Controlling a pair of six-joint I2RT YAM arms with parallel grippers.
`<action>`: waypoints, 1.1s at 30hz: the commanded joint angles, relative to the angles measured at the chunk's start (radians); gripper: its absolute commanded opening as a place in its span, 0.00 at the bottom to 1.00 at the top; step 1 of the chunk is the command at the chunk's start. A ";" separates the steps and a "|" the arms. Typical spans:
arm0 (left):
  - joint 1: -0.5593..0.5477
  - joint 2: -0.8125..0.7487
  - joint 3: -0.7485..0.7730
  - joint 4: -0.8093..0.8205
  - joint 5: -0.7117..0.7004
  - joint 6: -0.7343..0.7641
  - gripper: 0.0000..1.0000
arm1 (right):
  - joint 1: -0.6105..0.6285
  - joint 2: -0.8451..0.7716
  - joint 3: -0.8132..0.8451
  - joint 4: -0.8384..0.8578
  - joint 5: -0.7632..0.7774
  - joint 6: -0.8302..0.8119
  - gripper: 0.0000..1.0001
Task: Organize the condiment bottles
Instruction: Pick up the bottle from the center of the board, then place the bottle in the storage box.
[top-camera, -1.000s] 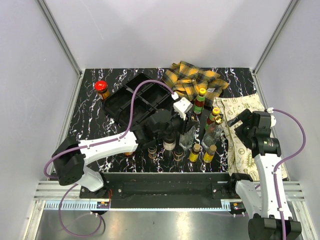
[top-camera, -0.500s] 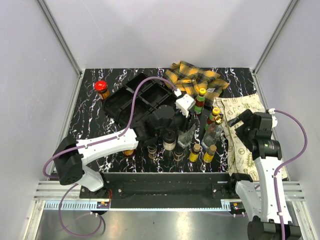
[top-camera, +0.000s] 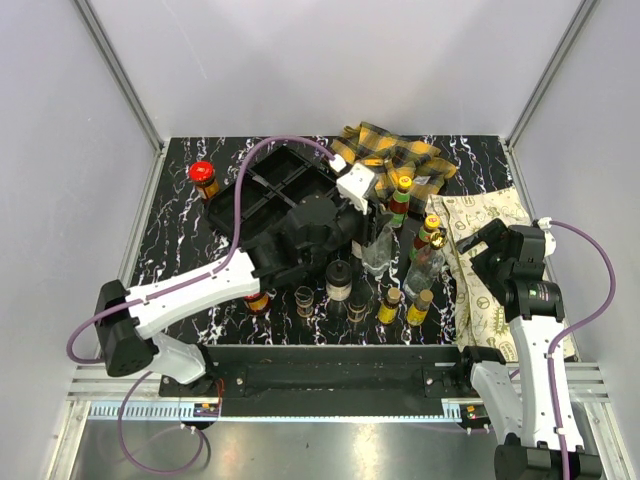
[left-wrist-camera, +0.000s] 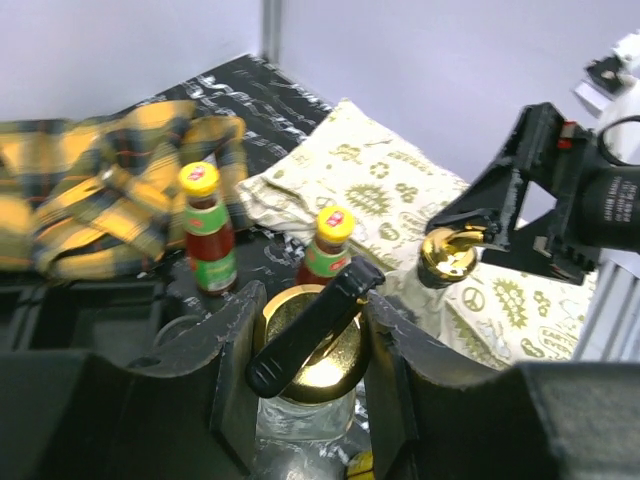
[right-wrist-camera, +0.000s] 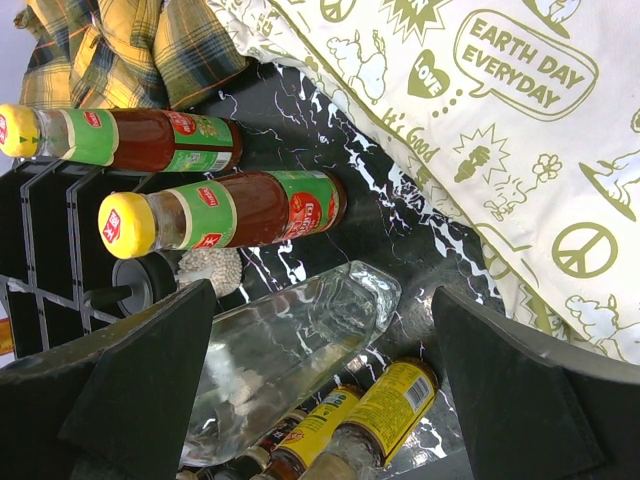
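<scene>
My left gripper is shut on the neck of a clear glass bottle with a gold cap and a black spout lever, holding it upright beside the black tray. Two yellow-capped sauce bottles stand just beyond it. A second clear gold-spouted bottle stands to the right, and my right gripper hangs open beside it. In the right wrist view that clear bottle lies in the wide gap of the right gripper, untouched.
Several small bottles and a black-capped shaker stand in a row near the front edge. A red-lidded jar stands at the back left. The yellow plaid cloth and a cream printed cloth lie at the back and right.
My left arm has carried the gold-capped glass bottle away from the front row, toward the back and the tray. The right arm has barely moved.
</scene>
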 joint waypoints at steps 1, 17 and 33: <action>-0.002 -0.125 0.108 0.064 -0.150 0.021 0.00 | -0.006 0.007 0.032 0.006 -0.013 0.004 1.00; 0.084 -0.167 0.149 0.083 -0.426 0.150 0.00 | -0.005 0.019 0.036 0.013 0.000 0.004 1.00; 0.493 0.022 0.243 0.116 -0.104 0.058 0.00 | -0.006 0.042 0.038 0.052 0.006 0.010 1.00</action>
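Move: The left hand already holds the clear glass bottle by its gold cap, lifted off the table. The middle of the black tray lies about 21 cm ahead, 18 cm left and 31 cm below; a dark-lidded jar stands some 10 cm ahead, straight out, and the back yellow-capped sauce bottle about 20 cm ahead and 8 cm right. The checked cloth is roughly 36 cm ahead, 7 cm right. From the right hand the tray is about 22 cm ahead, 44 cm left. Keeping its pinch on the gold cap, the left hand carries the hanging bottle up and to the left, rising some 7 cm, away from the sauce bottles and the other glass bottle. It then levels off and swings forward as well as left to bring the bottle over the black tray, about 19 cm left and 15 cm forward in all, while the hand turns nearly 40 degrees counter-clockwise so that its fingers come to point mostly forward. ##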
